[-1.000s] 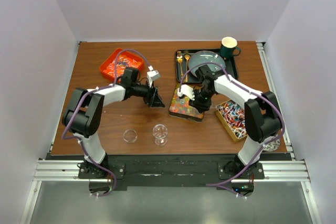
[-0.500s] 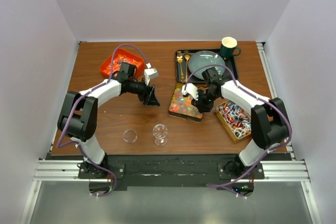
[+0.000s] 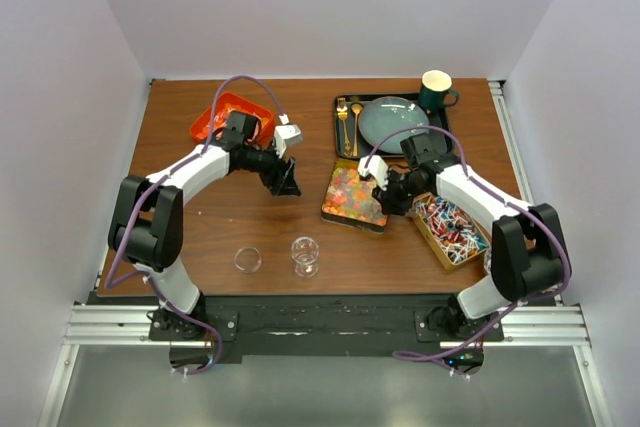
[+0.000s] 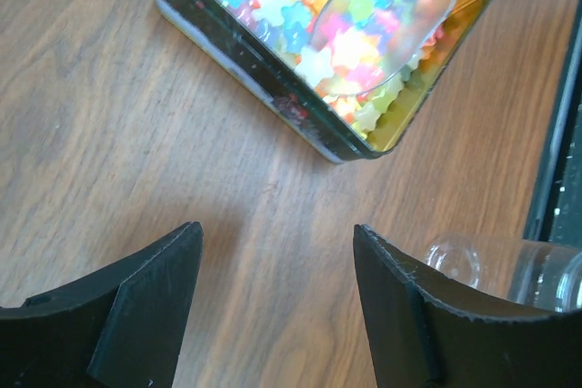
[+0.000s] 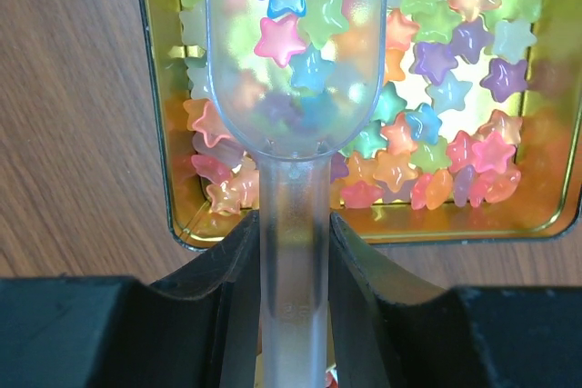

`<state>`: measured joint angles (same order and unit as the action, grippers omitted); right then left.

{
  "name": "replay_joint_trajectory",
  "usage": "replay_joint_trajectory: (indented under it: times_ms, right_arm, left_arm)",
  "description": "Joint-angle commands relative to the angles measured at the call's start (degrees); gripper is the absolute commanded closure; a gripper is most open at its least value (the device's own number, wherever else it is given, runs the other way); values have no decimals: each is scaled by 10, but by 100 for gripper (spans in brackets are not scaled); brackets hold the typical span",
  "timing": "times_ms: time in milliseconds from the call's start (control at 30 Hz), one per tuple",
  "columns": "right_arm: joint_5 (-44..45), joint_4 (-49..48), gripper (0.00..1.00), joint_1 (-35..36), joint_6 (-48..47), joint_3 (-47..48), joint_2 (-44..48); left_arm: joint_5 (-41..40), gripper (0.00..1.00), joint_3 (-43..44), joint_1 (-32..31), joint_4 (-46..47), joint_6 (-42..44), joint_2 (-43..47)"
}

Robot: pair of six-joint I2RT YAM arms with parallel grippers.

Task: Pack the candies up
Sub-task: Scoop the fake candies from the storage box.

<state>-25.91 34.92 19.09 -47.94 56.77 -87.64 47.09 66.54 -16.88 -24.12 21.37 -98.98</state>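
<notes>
Colourful star-shaped candies fill a gold tin in the middle of the table. My right gripper is shut on the handle of a clear plastic scoop. The scoop's bowl hangs over the tin with several star candies in it. In the top view the right gripper is at the tin's right edge. My left gripper stands open over bare wood, left of the tin, holding nothing. Wrapped candies lie in a gold tray at the right. More candies sit in an orange tray.
A clear stemmed glass cup and a small clear dish stand near the front edge; the cup shows beside my left fingers. A black tray at the back holds a grey plate, gold cutlery and a green mug.
The right gripper has barely moved, staying at the tin's right edge. The left gripper has pulled back a little, left and away from the tin.
</notes>
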Motion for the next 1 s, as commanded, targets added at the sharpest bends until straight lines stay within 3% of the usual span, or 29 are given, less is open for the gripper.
replay_joint_trajectory:
  times_ms: [0, 567, 767, 967]
  right_arm:
    - [-28, -43, 100, -13, 34, -26, 47]
    - [-18, -138, 100, -20, 169, -106, 187]
    - [-30, -45, 100, -18, 88, -24, 184]
    - [-26, 122, 100, 1, -55, 100, 166]
  left_arm:
    - [-22, 28, 25, 6, -8, 18, 17]
    - [9, 27, 39, 95, 48, -33, -11]
    - [11, 27, 31, 103, 67, -41, -2]
    - [-37, 27, -24, 103, 122, -93, 44]
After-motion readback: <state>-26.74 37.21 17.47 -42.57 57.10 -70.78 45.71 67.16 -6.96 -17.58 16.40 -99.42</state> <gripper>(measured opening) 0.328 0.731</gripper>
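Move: The right hand holds the clear scoop by its handle, the bowl over the candy tin, whose middle is about 9 cm to its left, 2 cm ahead and 4 cm lower. The open box of wrapped sweets is some 14 cm to its right and 6 cm back; the plate is about 20 cm straight ahead. For the open, empty left hand, the tin is about 18 cm right, 2 cm back and 8 cm down, with the red bin 14 cm left and 15 cm ahead. Keeping its grip on the scoop handle, the right hand lifts the bowl and the candies in it up off the tin by some 9 cm, slower at first with a slight draw back, then fastest near the end, while the wrist tips the fingers up roughly 10 degrees and swings a little clockwise before turning partly back. Meanwhile the left hand, empty and still open, backs away from the tin, going forward and left about 8 cm in all towards the red bin and turning some 13 degrees counter-clockwise. ##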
